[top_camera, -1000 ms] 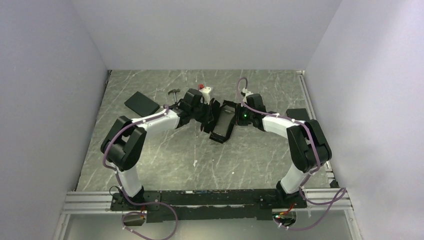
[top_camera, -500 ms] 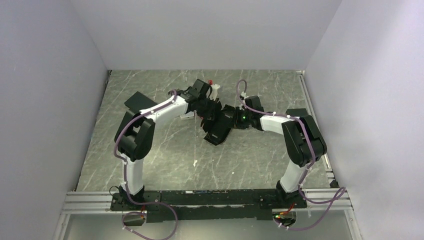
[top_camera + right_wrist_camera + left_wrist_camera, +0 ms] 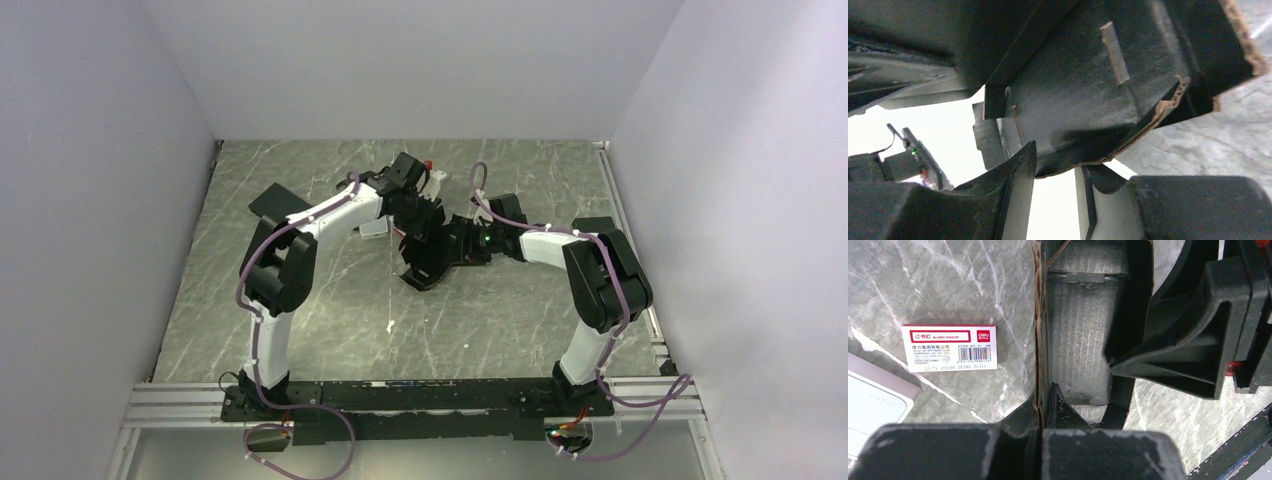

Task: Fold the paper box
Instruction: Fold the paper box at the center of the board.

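The paper box point(image 3: 424, 262) is matte black cardboard, part folded, tilted up on the table's middle. My left gripper point(image 3: 418, 222) comes down on it from the far side. In the left wrist view this gripper point(image 3: 1044, 397) is shut on one upright wall, whose brown corrugated edge runs between the fingers, and the box floor point(image 3: 1078, 330) lies to the right. My right gripper point(image 3: 452, 243) is at the box's right side. Its wrist view shows that gripper point(image 3: 1057, 160) open, with a cardboard flap point(image 3: 1073, 95) just above the fingertips and a bare gap between them.
A white and red staple box point(image 3: 950, 346) lies left of the held wall, next to a silver-grey case point(image 3: 870, 397). One black slab point(image 3: 275, 205) rests at the back left, partly behind the left arm. Another dark slab point(image 3: 596, 226) sits at the right.
The right gripper has opened and let go of the box. The left gripper has turned almost on the spot, and the box has tipped steeper with it.
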You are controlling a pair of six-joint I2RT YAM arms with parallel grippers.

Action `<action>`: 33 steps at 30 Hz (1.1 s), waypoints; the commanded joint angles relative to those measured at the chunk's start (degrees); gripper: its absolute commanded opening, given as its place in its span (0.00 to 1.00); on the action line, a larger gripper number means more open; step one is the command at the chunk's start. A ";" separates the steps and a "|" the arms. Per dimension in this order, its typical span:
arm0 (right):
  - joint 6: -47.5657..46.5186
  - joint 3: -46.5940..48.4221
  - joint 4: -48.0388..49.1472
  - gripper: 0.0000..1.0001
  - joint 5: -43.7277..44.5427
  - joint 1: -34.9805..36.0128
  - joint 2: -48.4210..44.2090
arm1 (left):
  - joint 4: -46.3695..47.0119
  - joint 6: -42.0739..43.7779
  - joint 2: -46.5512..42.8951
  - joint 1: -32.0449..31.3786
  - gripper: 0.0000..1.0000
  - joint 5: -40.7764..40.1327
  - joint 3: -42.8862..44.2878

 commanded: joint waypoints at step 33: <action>-23.18 -1.49 -14.44 0.56 -22.16 -6.38 -13.06 | 1.13 7.16 0.09 -2.56 0.00 3.44 2.36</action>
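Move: The left hand grips the upright left wall of the paper box, whose tray middle lies about 4 cm to its right, 2 cm back and 6 cm below. The staple box lies some 4 cm left and 3 cm ahead of that hand, the white case 11 cm left and 4 cm ahead, both about 8 cm down. From the right hand, half-open at the right wall, the tray's middle is about 4 cm left, 1 cm ahead and 2 cm lower. Opening wider, the right hand clears the box's right wall, about 5 cm up and back; the left keeps its pinch. ##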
